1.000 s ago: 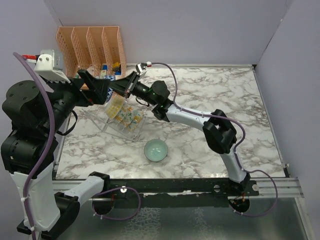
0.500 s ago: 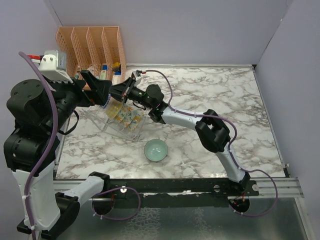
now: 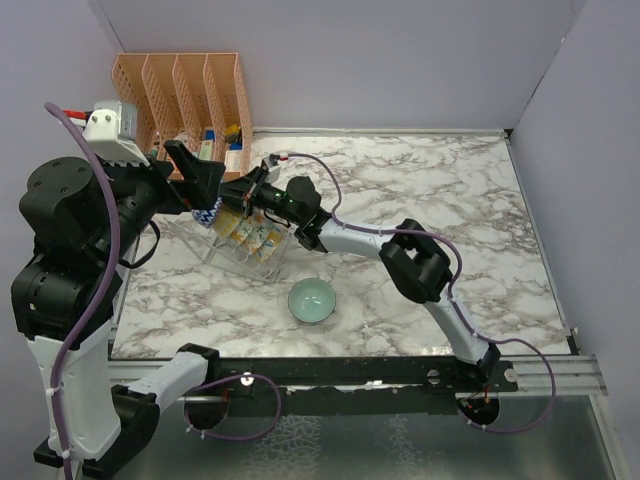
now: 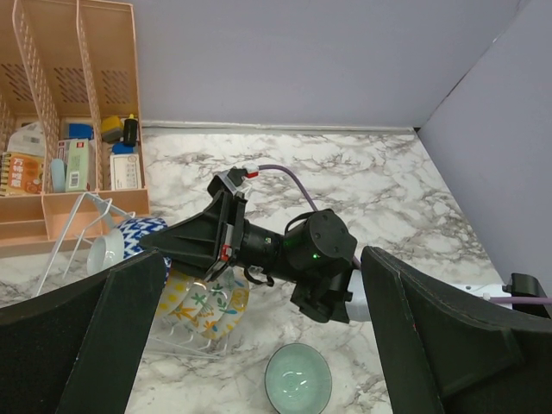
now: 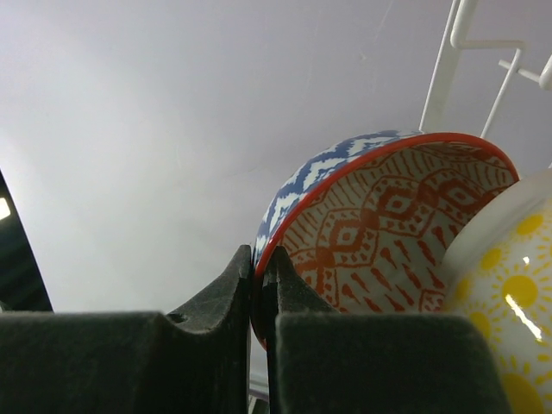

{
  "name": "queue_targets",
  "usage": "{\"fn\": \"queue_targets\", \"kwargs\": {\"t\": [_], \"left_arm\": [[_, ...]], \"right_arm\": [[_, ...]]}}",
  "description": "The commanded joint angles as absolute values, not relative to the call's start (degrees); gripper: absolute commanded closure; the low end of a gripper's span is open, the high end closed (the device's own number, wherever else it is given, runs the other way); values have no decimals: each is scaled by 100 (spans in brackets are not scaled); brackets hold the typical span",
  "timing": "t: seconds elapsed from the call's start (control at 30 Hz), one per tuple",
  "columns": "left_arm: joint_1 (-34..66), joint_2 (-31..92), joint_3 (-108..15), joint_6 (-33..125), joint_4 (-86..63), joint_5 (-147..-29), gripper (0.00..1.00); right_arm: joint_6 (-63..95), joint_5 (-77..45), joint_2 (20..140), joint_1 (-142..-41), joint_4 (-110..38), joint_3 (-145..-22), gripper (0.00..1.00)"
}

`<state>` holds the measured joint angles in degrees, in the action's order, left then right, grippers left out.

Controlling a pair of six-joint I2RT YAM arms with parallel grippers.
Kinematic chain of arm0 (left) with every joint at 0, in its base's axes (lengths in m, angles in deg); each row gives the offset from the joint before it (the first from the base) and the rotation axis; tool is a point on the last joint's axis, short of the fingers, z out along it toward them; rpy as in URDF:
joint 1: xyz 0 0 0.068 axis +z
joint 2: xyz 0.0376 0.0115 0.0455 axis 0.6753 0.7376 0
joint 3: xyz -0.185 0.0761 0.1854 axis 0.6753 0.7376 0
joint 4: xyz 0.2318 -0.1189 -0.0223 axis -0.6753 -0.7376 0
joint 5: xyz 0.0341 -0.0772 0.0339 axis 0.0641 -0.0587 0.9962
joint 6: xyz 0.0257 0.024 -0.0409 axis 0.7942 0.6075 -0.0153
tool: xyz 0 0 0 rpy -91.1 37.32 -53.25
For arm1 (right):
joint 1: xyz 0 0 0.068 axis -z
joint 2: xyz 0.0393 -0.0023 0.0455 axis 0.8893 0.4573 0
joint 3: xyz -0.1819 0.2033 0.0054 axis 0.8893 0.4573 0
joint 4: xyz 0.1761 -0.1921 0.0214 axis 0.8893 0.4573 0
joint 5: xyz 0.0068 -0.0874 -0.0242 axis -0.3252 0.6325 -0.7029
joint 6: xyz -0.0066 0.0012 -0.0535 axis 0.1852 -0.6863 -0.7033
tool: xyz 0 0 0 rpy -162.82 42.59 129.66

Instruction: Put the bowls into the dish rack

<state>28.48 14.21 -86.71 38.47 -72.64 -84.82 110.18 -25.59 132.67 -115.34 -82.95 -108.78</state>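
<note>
My right gripper (image 5: 263, 259) is shut on the rim of the red-patterned bowl (image 5: 379, 224), whose outside is blue and white. It holds the bowl on edge at the left end of the wire dish rack (image 3: 245, 258), against a yellow-centred bowl (image 5: 509, 293). In the top view the right gripper (image 3: 232, 192) is over the rack, where several bowls (image 3: 250, 232) stand on edge. The plain teal bowl (image 3: 312, 300) sits upright on the table in front of the rack, and shows in the left wrist view (image 4: 297, 379). My left gripper (image 3: 205, 190) is open and empty above the rack's left end.
An orange slotted organizer (image 3: 180, 90) with small items stands at the back left, just behind the rack; it shows in the left wrist view (image 4: 78, 103). The right arm (image 3: 420, 260) stretches across the middle of the marble table (image 3: 450, 190). Walls close in the back and both sides.
My right gripper has moved down with the red-patterned bowl, to the rack's left end. The left arm has shifted slightly; the teal bowl has not moved.
</note>
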Motion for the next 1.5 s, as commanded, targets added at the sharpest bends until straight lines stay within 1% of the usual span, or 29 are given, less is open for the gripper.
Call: {"fn": "queue_targets", "kwargs": {"t": [0.0, 0.07, 0.27, 0.4, 0.5, 0.63, 0.77, 0.87, 0.93, 1.1, 1.47], "left_arm": [[2824, 1374, -8652, 3907, -7267, -8457, 1], [2824, 1374, -8661, 3914, -7273, -8436, 1], [2824, 1391, -8636, 3915, -7273, -8416, 1], [2824, 1408, -8640, 3922, -7261, -8412, 1], [2827, 1426, -8658, 3913, -7248, -8413, 1], [2825, 1438, -8698, 3908, -7247, -8374, 1], [2824, 1457, -8752, 3881, -7253, -8320, 1], [2824, 1470, -8772, 3880, -7258, -8333, 1], [2825, 1475, -8770, 3883, -7240, -8337, 1], [2824, 1462, -8734, 3926, -7221, -8353, 1], [2824, 1419, -8641, 3908, -7178, -8367, 1]], "right_arm": [[11194, -2552, 13237, -11565, -8639, -10734, 92], [11213, -2520, 13202, -11570, -8618, -10614, 86], [11304, -2494, 13172, -11561, -8606, -10382, 82], [11347, -2527, 13211, -11537, -8556, -10385, 77], [11308, -2538, 13184, -11518, -8463, -10414, 75], [11230, -2508, 13055, -11500, -8261, -10365, 70], [11159, -2481, 12820, -11491, -7867, -10201, 66], [10945, -2370, 12501, -11486, -7023, -10051, 61], [10890, -2331, 12388, -11482, -6699, -9996, 61], [10967, -2499, 12411, -11473, -6684, -10006, 60], [10342, -2299, 11925, -11425, -6181, -10040, 60]]}}
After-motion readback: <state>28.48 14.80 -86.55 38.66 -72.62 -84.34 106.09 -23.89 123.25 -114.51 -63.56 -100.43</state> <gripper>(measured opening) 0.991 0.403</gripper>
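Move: At the dish rack's far-left end, the right hand holds the blue-patterned bowl by its rim; the slot for it lies about 8 cm below, 3 cm left and 2 cm back of that hand. The yellow-sun bowl stands some 5 cm back, level sideways and 7 cm lower; the nearer floral bowl is about 8 cm back, 4 cm right and 9 cm down. From the left hand the slot is roughly 11 cm ahead, 4 cm left and 30 cm below. Sinking about 4.5 cm towards the slot, in two short drops with a pause between, the right hand steadily spreads its fingers and gives up its pinch on the blue-patterned bowl's rim. During the second drop it tips its fingertips down some 15 degrees and eases a couple of centimetres right; one finger ends clear outside the bowl, the other still beside the rim on the yellow-sun bowl's side. ##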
